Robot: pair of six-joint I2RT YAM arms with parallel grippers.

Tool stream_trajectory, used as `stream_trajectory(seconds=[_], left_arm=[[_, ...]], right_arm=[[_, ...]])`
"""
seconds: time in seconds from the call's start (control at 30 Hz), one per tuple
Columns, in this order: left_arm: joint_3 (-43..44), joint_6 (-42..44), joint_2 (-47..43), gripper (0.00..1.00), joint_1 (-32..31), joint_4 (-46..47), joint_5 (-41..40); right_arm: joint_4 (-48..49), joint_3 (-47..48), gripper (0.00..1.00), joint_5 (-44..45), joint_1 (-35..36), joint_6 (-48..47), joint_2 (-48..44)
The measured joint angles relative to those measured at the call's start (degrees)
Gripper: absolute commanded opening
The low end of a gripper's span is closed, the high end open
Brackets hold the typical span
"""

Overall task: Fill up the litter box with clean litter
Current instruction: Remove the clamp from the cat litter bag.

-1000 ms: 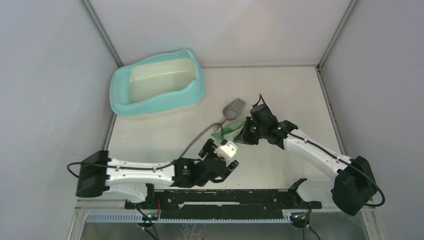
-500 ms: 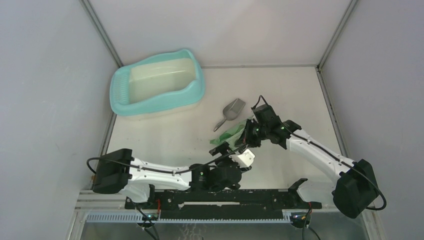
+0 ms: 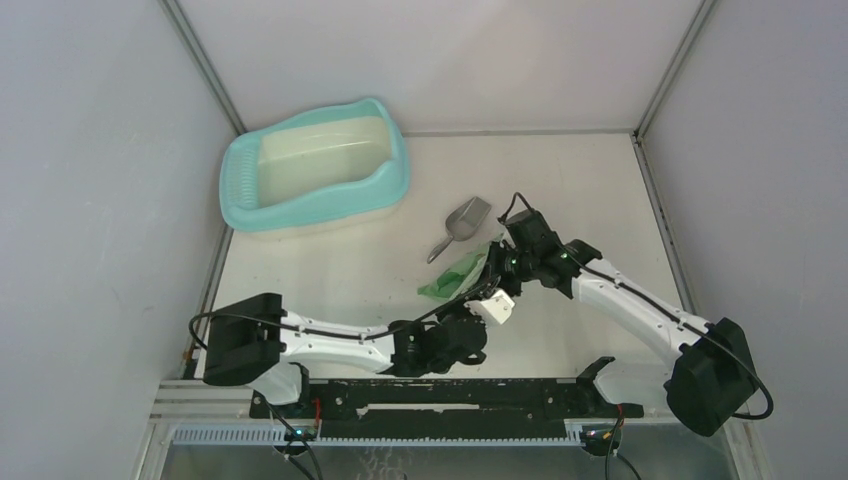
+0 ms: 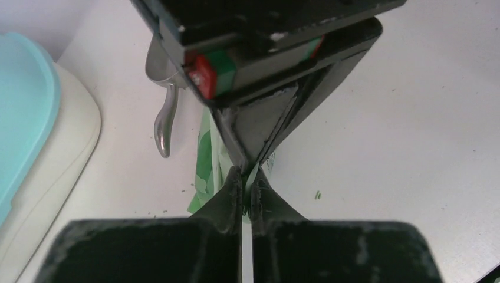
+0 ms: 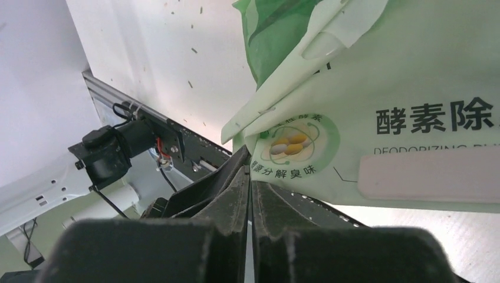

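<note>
The turquoise litter box (image 3: 300,212) stands at the far left, its pale inside bare; its rim (image 4: 23,112) shows in the left wrist view. The litter is hidden. A flat green printed bag (image 3: 452,277) hangs between both grippers mid-table. My right gripper (image 3: 499,266) is shut on the bag's (image 5: 383,88) lower corner, and in its own view that gripper (image 5: 250,168) has its jaws pressed together on the film. My left gripper (image 3: 490,297) is shut on the bag's thin edge (image 4: 206,171), and in its own view it (image 4: 243,180) sits tip to tip with the right fingers.
A grey metal scoop (image 3: 462,222) lies on the table just beyond the bag, handle toward the arms; the left wrist view shows it too (image 4: 165,118). Small dark specks dot the tabletop. Grey walls close in both sides and the back.
My left arm has swung right to the bag, and its jaws went from open to shut on the bag's edge. The right gripper still holds the bag, shifted slightly.
</note>
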Motion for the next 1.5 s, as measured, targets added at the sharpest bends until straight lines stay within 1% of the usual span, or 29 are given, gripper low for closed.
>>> stream_trajectory(seconds=[0.03, 0.13, 0.27, 0.37, 0.47, 0.53, 0.57, 0.63, 0.77, 0.87, 0.93, 1.03, 1.07, 1.1, 1.13, 1.33, 1.5], left_arm=[[0.0, -0.1, -0.2, 0.0, 0.2, 0.1, 0.7], [-1.2, -0.7, -1.7, 0.0, 1.3, 1.4, 2.8], [-3.7, -2.6, -3.9, 0.0, 2.7, 2.8, 6.3], [-6.3, -4.0, -4.8, 0.0, 3.3, 2.9, 8.4], [-7.4, -4.7, -5.7, 0.0, 3.7, 2.6, 9.8], [-7.4, -5.0, -6.2, 0.0, 3.8, 2.7, 10.4], [-7.4, -5.1, -6.4, 0.0, 3.9, 2.7, 10.9], [-7.4, -5.1, -6.8, 0.0, 4.1, 2.6, 11.4], [-7.4, -5.5, -8.0, 0.0, 4.5, 1.9, 12.9], [-7.4, -5.5, -9.6, 0.0, 4.6, 1.0, 13.9], [-7.4, -5.5, -11.0, 0.0, 4.8, 0.4, 14.4], [-7.4, -5.6, -13.1, 0.0, 5.1, -0.5, 15.3], [-7.4, -5.8, -13.8, 0.0, 5.2, -0.8, 15.5], [-7.4, -5.9, -14.4, 0.0, 5.3, -1.0, 15.8], [-7.4, -6.0, -14.8, 0.0, 5.4, -1.1, 15.9], [-7.4, -7.0, -15.5, 0.0, 5.5, -1.3, 17.6], [-7.4, -7.9, -15.5, 0.0, 5.5, -1.2, 18.9]], right_arm=[[-0.4, 0.2, 0.27, 0.2, -0.1, -0.1, 0.0], [-1.5, 0.8, 0.44, 0.3, -1.0, -1.2, 0.0], [-3.0, 1.9, 0.5, -1.8, -4.7, -1.7, -1.3], [-3.6, 3.4, 0.51, -2.9, -10.6, -1.9, -6.1], [-4.6, 4.5, 0.48, -2.3, -15.8, -1.7, -10.7], [-6.8, 5.0, 0.48, -1.9, -19.1, -1.5, -12.8], [-7.8, 5.1, 0.49, -1.9, -20.0, -1.4, -13.3], [-10.1, 4.7, 0.54, -2.0, -21.1, -1.1, -13.8], [-12.5, -0.5, 0.62, -3.1, -21.5, 0.7, -17.5], [-14.5, -3.7, 0.63, -4.1, -22.5, 2.1, -20.4], [-15.4, -5.1, 0.64, -5.4, -24.7, 2.9, -21.6], [-15.7, -5.9, 0.66, -7.0, -27.7, 3.8, -21.8], [-15.7, -6.0, 0.71, -7.3, -28.5, 4.0, -21.8], [-15.7, -6.1, 0.79, -7.6, -29.0, 4.3, -21.8], [-15.7, -6.1, 0.8, -7.8, -29.4, 4.6, -21.7], [-13.7, -6.6, 0.8, -8.3, -30.7, 6.2, -18.3], [-11.3, -7.0, 0.74, -8.0, -30.9, 7.4, -15.3]])
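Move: The clamp on the litter bag's edge sits about 7 cm to the right of the right hand, some 4 cm ahead and 2 cm lower, while that hand still pinches the bag's corner. The scoop lies about 11 cm ahead of the right hand, 3 cm to its left and some 10 cm below. The left hand is already shut on the same corner; from it the clamp is about 5 cm ahead, 8 cm right and 2 cm lower. The right hand opens, freeing the bag's corner, and arcs up, forward and right over the bag, then back down towards the clamp, ending about 11 cm to the right, fingers wide apart and turned some 30 degrees clockwise. The left keeps its pinch on the corner, dipping slightly before lifting it about 4 cm and rolling gently. ##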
